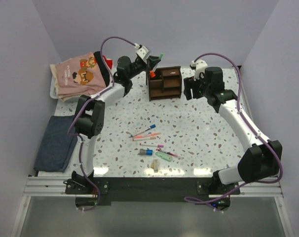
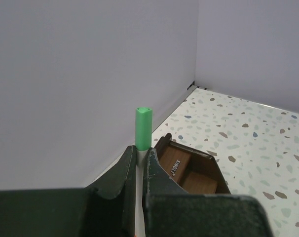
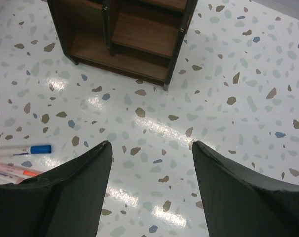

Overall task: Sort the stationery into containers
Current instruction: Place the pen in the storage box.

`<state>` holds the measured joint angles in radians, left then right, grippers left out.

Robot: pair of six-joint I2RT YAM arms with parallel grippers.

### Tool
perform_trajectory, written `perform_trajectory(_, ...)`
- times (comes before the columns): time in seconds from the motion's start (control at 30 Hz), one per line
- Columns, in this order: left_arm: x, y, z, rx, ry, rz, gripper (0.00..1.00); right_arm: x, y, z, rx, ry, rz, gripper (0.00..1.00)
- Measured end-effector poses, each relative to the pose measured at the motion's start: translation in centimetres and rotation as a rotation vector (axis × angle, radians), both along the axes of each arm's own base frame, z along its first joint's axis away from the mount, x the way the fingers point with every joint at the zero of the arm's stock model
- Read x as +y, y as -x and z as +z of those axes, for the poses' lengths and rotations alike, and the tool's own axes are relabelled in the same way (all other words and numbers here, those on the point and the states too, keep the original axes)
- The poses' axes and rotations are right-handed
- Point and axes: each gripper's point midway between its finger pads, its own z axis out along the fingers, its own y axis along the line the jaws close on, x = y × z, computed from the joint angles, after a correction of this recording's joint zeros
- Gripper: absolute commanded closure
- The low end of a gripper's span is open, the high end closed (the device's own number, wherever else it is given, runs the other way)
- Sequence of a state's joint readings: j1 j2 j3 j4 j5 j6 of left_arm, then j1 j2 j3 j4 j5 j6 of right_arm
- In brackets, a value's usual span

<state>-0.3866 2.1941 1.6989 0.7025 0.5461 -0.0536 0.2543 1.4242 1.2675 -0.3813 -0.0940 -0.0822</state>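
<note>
My left gripper [image 1: 153,61] hovers above the back left corner of the dark brown wooden organizer [image 1: 165,83], shut on a pen with a green cap [image 1: 161,56]. In the left wrist view the green cap [image 2: 143,127] sticks up from between the fingers [image 2: 154,170], with the organizer [image 2: 191,173] just below to the right. The held pen's lower end is orange. My right gripper [image 3: 151,144] is open and empty over the table, right of the organizer [image 3: 134,34]. Several pens lie mid-table, among them a blue-capped pen [image 1: 148,129], a mint green marker [image 1: 163,156] and a pink pen [image 1: 167,151].
A white tray of folded clothes [image 1: 80,74] sits at the back left, a folded dark blue cloth [image 1: 56,143] at the left edge. Walls close in on the back and both sides. In the right wrist view the blue-capped pen [image 3: 40,148] and an orange pen [image 3: 16,170] lie at the left.
</note>
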Motion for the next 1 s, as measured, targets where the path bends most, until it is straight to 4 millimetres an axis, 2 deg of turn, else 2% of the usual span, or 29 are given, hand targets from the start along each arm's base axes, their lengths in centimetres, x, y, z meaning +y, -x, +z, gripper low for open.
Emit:
perform_trajectory(0.1,-0.3,-0.5,-0.7,0.019,0.022,-0.006,1.00,-0.1,-0.1,-0.1,0.003,0.002,-0.003,0.31)
perform_trajectory(0.33,-0.7,-1.3,-3.9,0.083,0.025,-0.006,1.00,-0.2,-0.3,-0.9,0.022,0.009,-0.009,0.31)
perform_trajectory(0.4,-0.7,-1.3,-4.0,0.088,0.028,-0.001,0.89,-0.3,-0.4,-1.2,0.029,0.011,-0.010,0.31)
perform_trajectory(0.43,-0.6,-1.4,-3.9,0.087,0.032,0.004,0.80,-0.3,-0.4,-1.3,0.033,0.012,-0.010,0.31)
perform_trajectory(0.6,-0.3,-1.9,-3.7,0.097,0.053,0.036,0.66,-0.2,-0.5,-1.9,0.049,0.016,-0.010,0.30)
perform_trajectory(0.63,-0.2,-1.9,-3.7,0.099,0.055,0.039,0.56,-0.2,-0.5,-1.9,0.049,0.016,-0.010,0.30)
perform_trajectory(0.87,0.1,-1.9,-4.7,0.121,0.049,0.050,0.44,-0.2,-0.5,-1.9,0.048,0.016,-0.010,0.30)
perform_trajectory(0.93,0.5,-1.8,-5.2,0.136,0.043,0.055,0.37,-0.2,-0.5,-1.9,0.048,0.016,-0.010,0.30)
perform_trajectory(1.0,1.3,-1.4,-5.4,0.151,0.037,0.061,0.36,-0.3,-0.5,-1.9,0.048,0.016,-0.010,0.30)
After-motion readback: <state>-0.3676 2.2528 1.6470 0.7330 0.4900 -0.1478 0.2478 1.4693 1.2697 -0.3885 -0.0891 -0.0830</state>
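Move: The green-capped pen is already upright in the left fingers. The storage box's open left compartment, where it is to go, lies almost straight below the left hand, its middle about 12 cm down. The orange-capped marker stands in that compartment, about 3 cm to the hand's left, 1 cm back and 10 cm below. The box's right-hand shelves are some 7 cm right, 2 cm back and 12 cm below. From the right hand, the compartment lies roughly 14 cm ahead, 17 cm left and 9 cm down. The green-capped pen is lowered about 4 cm into the box's left compartment beside the orange-capped marker, the left hand edging a little forward as it sinks. The fingers then open to somewhat over half and let go. Still opening, the hand dips another centimetre or so and begins drawing left off the pen, its fingers tipping down by nearly 10 degrees in all. The empty, open right hand sinks about 2 cm. ##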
